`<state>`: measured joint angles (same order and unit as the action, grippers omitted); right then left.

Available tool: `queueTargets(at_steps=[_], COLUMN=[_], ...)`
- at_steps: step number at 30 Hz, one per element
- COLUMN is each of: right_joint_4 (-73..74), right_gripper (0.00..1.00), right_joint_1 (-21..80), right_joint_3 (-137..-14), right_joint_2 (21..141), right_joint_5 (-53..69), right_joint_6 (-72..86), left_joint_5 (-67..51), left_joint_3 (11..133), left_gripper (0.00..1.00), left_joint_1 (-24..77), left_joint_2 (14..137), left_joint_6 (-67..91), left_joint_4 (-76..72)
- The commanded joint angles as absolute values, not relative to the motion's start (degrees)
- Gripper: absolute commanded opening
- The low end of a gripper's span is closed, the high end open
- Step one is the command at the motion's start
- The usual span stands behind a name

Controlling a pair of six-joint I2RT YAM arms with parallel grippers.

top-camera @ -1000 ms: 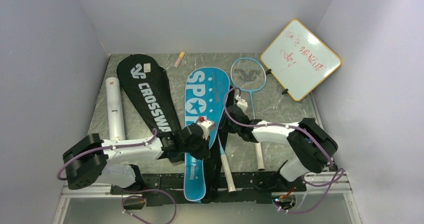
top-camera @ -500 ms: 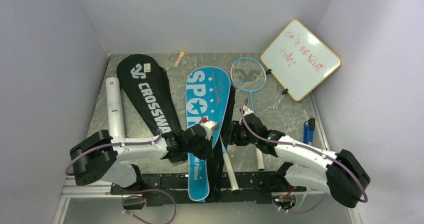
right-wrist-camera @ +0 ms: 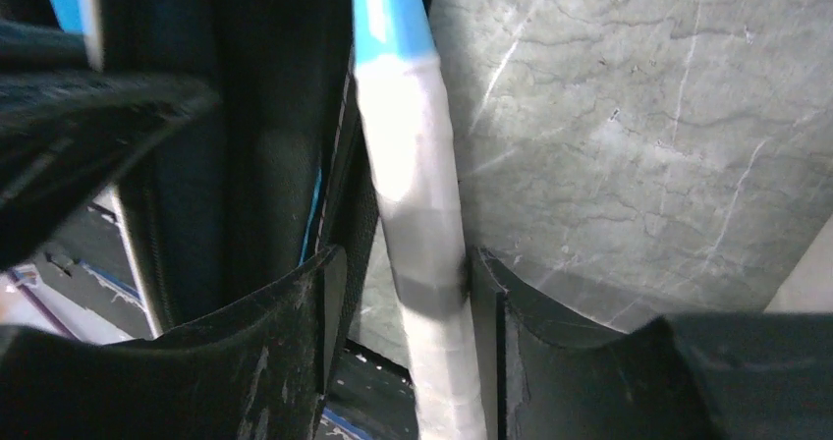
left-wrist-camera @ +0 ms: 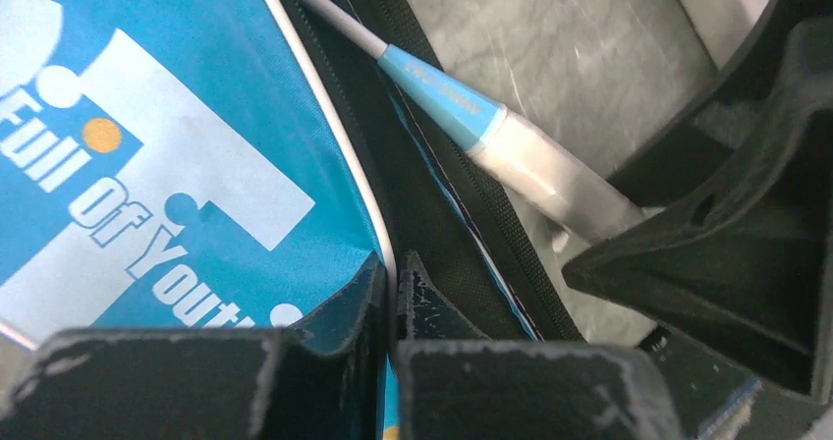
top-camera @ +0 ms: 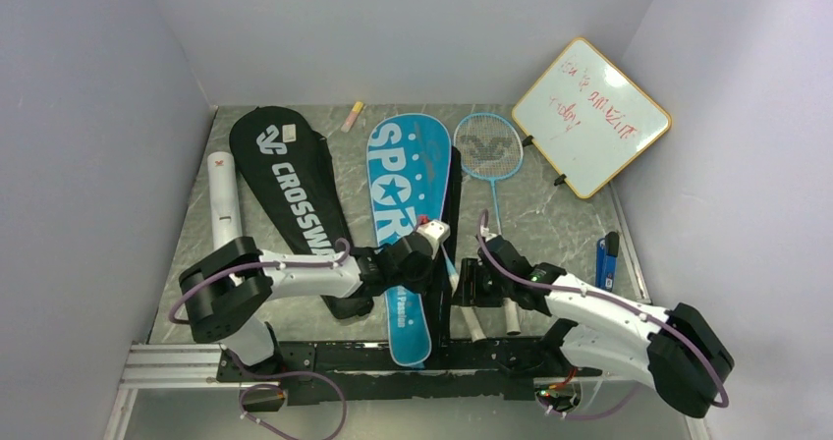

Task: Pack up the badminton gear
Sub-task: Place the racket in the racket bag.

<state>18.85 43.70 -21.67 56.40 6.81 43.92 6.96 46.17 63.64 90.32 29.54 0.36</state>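
Note:
The blue "SPORT" cover lies mid-table, with its black open side along the right. My left gripper is shut on the cover's white-piped edge. A racket's shaft runs out of the opening, with a light-blue cone and a white grip. My right gripper straddles that grip and is open; the grip touches the right finger, with a gap on the left. A light-blue racket lies to the right. The black "CROSSWAY" cover and a white tube lie left.
A wood-framed whiteboard leans at the back right. A small pink-yellow marker lies by the back wall. A blue object rests near the right wall. A second white handle lies just right of my right gripper.
My left gripper has pulled the blue cover toward the back. My right arm has moved level toward the front, with its jaws spread wider around the white grip.

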Motion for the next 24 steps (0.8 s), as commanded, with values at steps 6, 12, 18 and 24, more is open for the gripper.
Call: queueTargets(at_steps=[6,12,18,24], right_joint_4=[12.6,6.6,0.4,-4.8], right_gripper=[0.38,0.18,0.03,0.03], right_joint_1=[44.1,44.0,44.1,44.0], right_joint_3=[-23.1,-25.4,-26.5,-25.7], right_joint_2=[61.3,64.7,66.6,64.8], right_joint_5=[7.7,11.5,15.9,15.3], right_joint_6=[44.3,45.3,47.7,51.0], left_joint_5=[14.9,9.9,1.9,-10.7], left_joint_3=[51.2,50.7,50.5,46.7], left_gripper=[0.05,0.05,0.05,0.05], left_joint_1=[63.1,62.9,60.7,58.0], left_joint_2=[92.4,89.4,89.0,88.3], left_joint_6=[23.0,25.1,30.7,37.5], left_joint_4=[-2.3,-1.7,-0.6,-9.1])
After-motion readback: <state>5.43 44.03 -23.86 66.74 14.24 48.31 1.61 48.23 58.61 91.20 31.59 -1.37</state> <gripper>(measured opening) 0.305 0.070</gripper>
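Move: The white handle of the racket being packed lies between the right hand's open fingers, about 2 cm below and running on towards the robot. From there the blue bag's open black side is roughly 6 cm to the left, level fore and aft, and the spare racket's handle some 12 cm to the right and 2 cm back. From the left hand, which already pinches the flap edge, the handle is about 8 cm right, 4 cm back and 3 cm lower. The right fingers close on the white handle after sinking just under 1 cm, then carry it some 5 cm left over the bag's open black side, edging slightly forward, rising about 2 cm from their low point and rolling a little. The left hand keeps its pinch on the flap edge, drawing it roughly 2.5 cm forward early on and then lifting slightly. ##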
